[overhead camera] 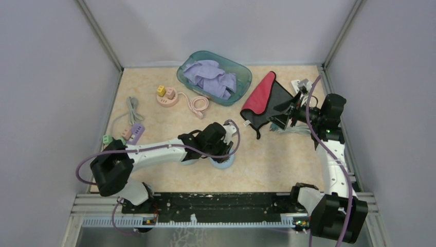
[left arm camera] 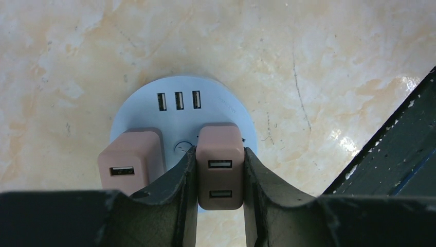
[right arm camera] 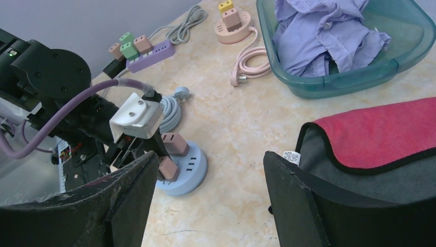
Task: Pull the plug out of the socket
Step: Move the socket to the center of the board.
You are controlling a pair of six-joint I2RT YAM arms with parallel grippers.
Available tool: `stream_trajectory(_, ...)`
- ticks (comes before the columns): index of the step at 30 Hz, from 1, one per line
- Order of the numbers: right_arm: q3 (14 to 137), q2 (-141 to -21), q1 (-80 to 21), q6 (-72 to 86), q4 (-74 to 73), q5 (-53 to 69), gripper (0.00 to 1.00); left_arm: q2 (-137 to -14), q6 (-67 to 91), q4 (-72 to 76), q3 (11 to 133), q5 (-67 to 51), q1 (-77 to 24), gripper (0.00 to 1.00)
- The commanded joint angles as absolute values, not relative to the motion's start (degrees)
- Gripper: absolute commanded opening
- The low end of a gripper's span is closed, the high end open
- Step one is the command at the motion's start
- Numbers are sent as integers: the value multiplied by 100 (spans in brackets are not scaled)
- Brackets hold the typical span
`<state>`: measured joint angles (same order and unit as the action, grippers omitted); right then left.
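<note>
A round light-blue socket (left arm camera: 139, 105) lies on the marble tabletop, with two pink USB plugs standing in it. My left gripper (left arm camera: 220, 150) is shut on the right-hand plug (left arm camera: 220, 167), one finger pressed against each side, and the plug is still seated in the socket. The other pink plug (left arm camera: 131, 162) stands just left of it, untouched. From above, the left gripper (overhead camera: 218, 153) covers most of the socket (overhead camera: 225, 164). My right gripper (right arm camera: 210, 154) hangs open and empty well off to the right, looking down at the socket (right arm camera: 190, 172).
A teal basin (overhead camera: 241, 72) of purple clothes sits at the back. A pink round socket (overhead camera: 167, 96) with one yellow and one pink plug and a purple power strip (overhead camera: 135, 132) lie to the left. A red and black cloth (overhead camera: 263, 98) lies under the right gripper. The socket's grey cable (right arm camera: 169, 110) is coiled beside it.
</note>
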<state>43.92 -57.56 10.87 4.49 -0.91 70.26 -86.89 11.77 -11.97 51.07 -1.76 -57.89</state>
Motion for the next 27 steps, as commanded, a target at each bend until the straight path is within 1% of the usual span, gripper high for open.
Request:
stream_trajectory(1, 4489, -5755, 1028, 299, 33, 7056, 75, -8931, 1157, -616, 5449, -393, -5926, 6)
stream_trajectory(10, 4482, -5765, 1025, 281, 15, 7033, 75, -9036, 1364, -510, 5458, -510, -5977, 39)
stream_trajectory(17, 4474, -5767, 1032, 254, 16, 7021, 75, -8822, 1424, -449, 5384, -603, -5977, 59)
stream_trajectory(21, 4474, -5782, 1024, 242, 6, 7015, 75, -8480, 1386, -256, 5186, -682, -5977, 66)
stream_trajectory(27, 4465, -5792, 1022, 229, 17, 7032, 75, -7587, 1312, 500, 4557, -754, -5977, 67)
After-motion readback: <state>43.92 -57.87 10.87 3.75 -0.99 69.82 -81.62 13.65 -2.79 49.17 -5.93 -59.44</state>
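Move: My left hand already pinches one pink plug of the round blue socket. The socket's middle is about 2 cm ahead of this hand, 1 cm left and 4 cm below, and the other pink plug about 4 cm ahead and 2 cm left. The grey cord coil lies some 14 cm left and 2 cm ahead, and the cloth's loop about 10 cm ahead and 12 cm right. From my right hand, the socket is roughly 6 cm back, 19 cm left and 23 cm down. With my left hand I keep hold of the pink plug and slide the socket the last 2 cm or so to the right across the board, easing to a stop. Then I open my fingers to let go of the plug, drift a little farther right, and lift about 5 cm clear, the fingertips tilting outward to the right by some 15 degrees. ##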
